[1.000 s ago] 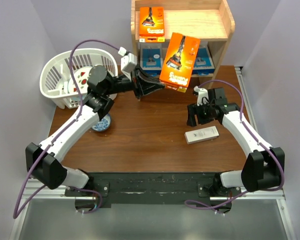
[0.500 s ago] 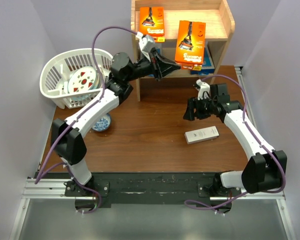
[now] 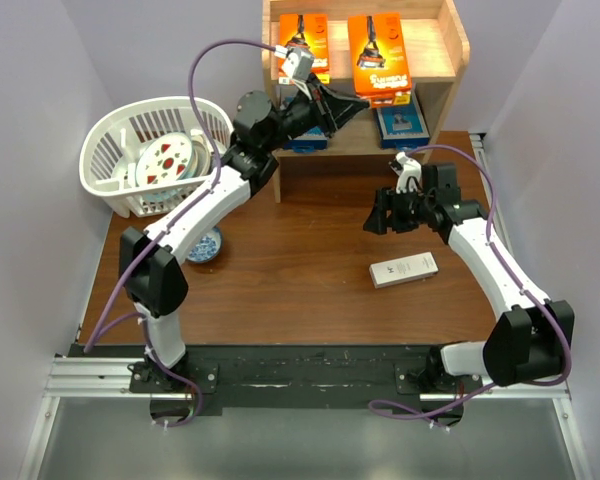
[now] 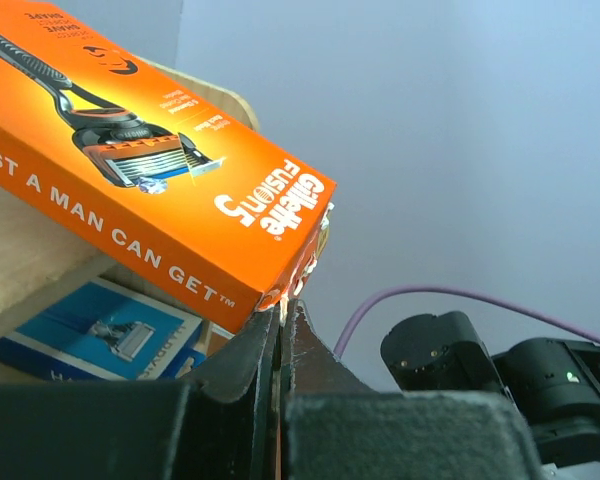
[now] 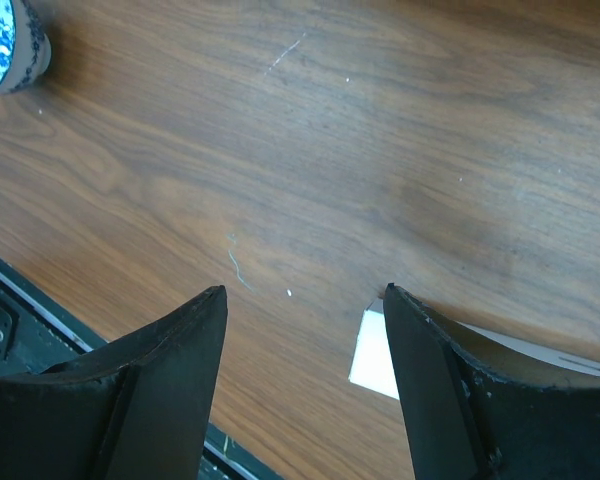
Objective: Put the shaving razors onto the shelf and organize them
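The pine shelf [image 3: 442,62] stands at the back of the table. One orange razor pack [image 3: 303,45] lies on the left of its top tier. A second orange razor pack [image 3: 379,55] sits over the top tier beside it, its near end jutting past the front edge. My left gripper [image 3: 363,102] is shut on that pack's lower corner flap; the left wrist view shows the pack [image 4: 150,170] tilted above my shut left gripper [image 4: 283,305]. Blue razor packs [image 3: 400,122] lie on the lower tier. My right gripper [image 3: 377,222] hangs open over the table, holding nothing.
A white flat box [image 3: 403,270] lies on the table just below my right gripper, its corner [image 5: 380,350] showing by one finger. A white slotted basket [image 3: 110,150] holding a plate stands at the left. A blue-patterned bowl [image 3: 204,247] sits near the left arm.
My left arm has swung up and back, carrying the orange pack from in front of the shelf onto the top tier. The right gripper has shifted slightly left.
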Robot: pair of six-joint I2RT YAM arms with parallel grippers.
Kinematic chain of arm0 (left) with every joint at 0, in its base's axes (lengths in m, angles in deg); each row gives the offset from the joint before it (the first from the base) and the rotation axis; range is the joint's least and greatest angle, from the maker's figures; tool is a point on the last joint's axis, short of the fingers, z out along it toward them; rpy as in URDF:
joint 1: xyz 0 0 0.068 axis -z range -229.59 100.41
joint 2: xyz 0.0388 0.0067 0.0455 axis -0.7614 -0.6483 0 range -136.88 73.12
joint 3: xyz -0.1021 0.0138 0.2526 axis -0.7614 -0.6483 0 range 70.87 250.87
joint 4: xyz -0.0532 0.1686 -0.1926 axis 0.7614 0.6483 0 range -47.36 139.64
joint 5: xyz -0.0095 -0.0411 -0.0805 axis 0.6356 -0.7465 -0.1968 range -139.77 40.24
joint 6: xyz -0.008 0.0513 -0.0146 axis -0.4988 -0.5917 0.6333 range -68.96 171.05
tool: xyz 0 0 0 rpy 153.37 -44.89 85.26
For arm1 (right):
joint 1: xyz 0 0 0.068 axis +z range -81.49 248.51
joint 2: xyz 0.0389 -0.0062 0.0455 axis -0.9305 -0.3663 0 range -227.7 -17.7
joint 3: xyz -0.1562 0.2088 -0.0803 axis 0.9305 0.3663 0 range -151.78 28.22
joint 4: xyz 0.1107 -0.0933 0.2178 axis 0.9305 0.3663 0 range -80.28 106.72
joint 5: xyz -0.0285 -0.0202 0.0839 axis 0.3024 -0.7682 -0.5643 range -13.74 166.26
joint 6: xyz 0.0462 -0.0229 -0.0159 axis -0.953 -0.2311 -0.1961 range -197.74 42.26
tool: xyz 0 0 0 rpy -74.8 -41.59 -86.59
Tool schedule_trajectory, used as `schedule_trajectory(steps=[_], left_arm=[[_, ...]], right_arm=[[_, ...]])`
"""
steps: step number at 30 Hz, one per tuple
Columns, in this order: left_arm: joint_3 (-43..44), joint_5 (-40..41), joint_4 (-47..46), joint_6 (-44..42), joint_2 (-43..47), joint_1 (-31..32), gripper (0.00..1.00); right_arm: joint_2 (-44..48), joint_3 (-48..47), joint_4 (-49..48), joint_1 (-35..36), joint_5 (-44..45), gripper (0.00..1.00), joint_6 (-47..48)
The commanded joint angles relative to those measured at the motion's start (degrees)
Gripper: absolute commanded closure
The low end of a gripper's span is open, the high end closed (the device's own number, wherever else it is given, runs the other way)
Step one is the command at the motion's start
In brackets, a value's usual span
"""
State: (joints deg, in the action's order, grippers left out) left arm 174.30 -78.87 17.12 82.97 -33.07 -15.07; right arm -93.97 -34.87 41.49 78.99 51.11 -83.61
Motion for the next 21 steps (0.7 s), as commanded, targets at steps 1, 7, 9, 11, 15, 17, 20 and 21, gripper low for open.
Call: schedule_trajectory(steps=[1,7,9,11,15,17,20,21], left_arm=[[5.3,1.9,-1.6,-1.2,-1.9,-0.1,1.00],[5.0,1.7,-0.2,-1.2,-2.7,-1.0,1.00],[5.3,1.4,-0.5,-1.2,-2.9,-1.9,1.00],[5.6,0.8,-0.7,-1.0,-3.4,-2.8,1.00],[6.2,-0.3,-0.2,-1.7,-3.5,-3.9,1.00],[6.7,-0.4,0.2,-1.7,-3.6,-4.4,0.98],[7.3,-1.9,0.8,-2.2,-4.2,-4.6,0.95],[7.5,-2.3,1.0,-2.1,-4.5,-4.6,0.94]], right_arm=[[-0.7,-2.6,-2.7,-0.5,-1.2,0.32,-1.6],[-0.6,-1.2,-3.0,-0.9,-1.2,0.32,-2.0],[-0.5,0.0,-3.6,-1.1,-1.5,0.32,-2.6],[-0.4,0.7,-4.7,-1.1,-1.7,0.32,-3.0],[-0.5,1.7,-6.1,-1.3,-1.9,0.32,-4.6],[-0.8,1.6,-6.5,-1.3,-2.3,0.32,-4.9],[-1.7,1.6,-7.1,-1.3,-2.5,0.32,-5.2],[-2.0,1.5,-7.2,-1.3,-2.6,0.32,-5.3]])
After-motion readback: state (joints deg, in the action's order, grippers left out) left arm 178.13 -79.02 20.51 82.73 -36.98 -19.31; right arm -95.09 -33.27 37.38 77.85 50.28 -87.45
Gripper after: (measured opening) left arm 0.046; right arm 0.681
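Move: The left hand holds an orange razor box by its near end; the free spot on the top shelf is about 12 cm ahead, 1 cm left and 4 cm below. The first orange box lies 13 cm ahead, 11 cm left and 3 cm lower; the right-hand blue box is 13 cm ahead, 10 cm right, 18 cm down. From the right hand, that spot is roughly 18 cm ahead, 6 cm left, 25 cm up. Still pinching the orange razor box, the left hand moves about 5 cm forward, dipping, then left towards its twin. ##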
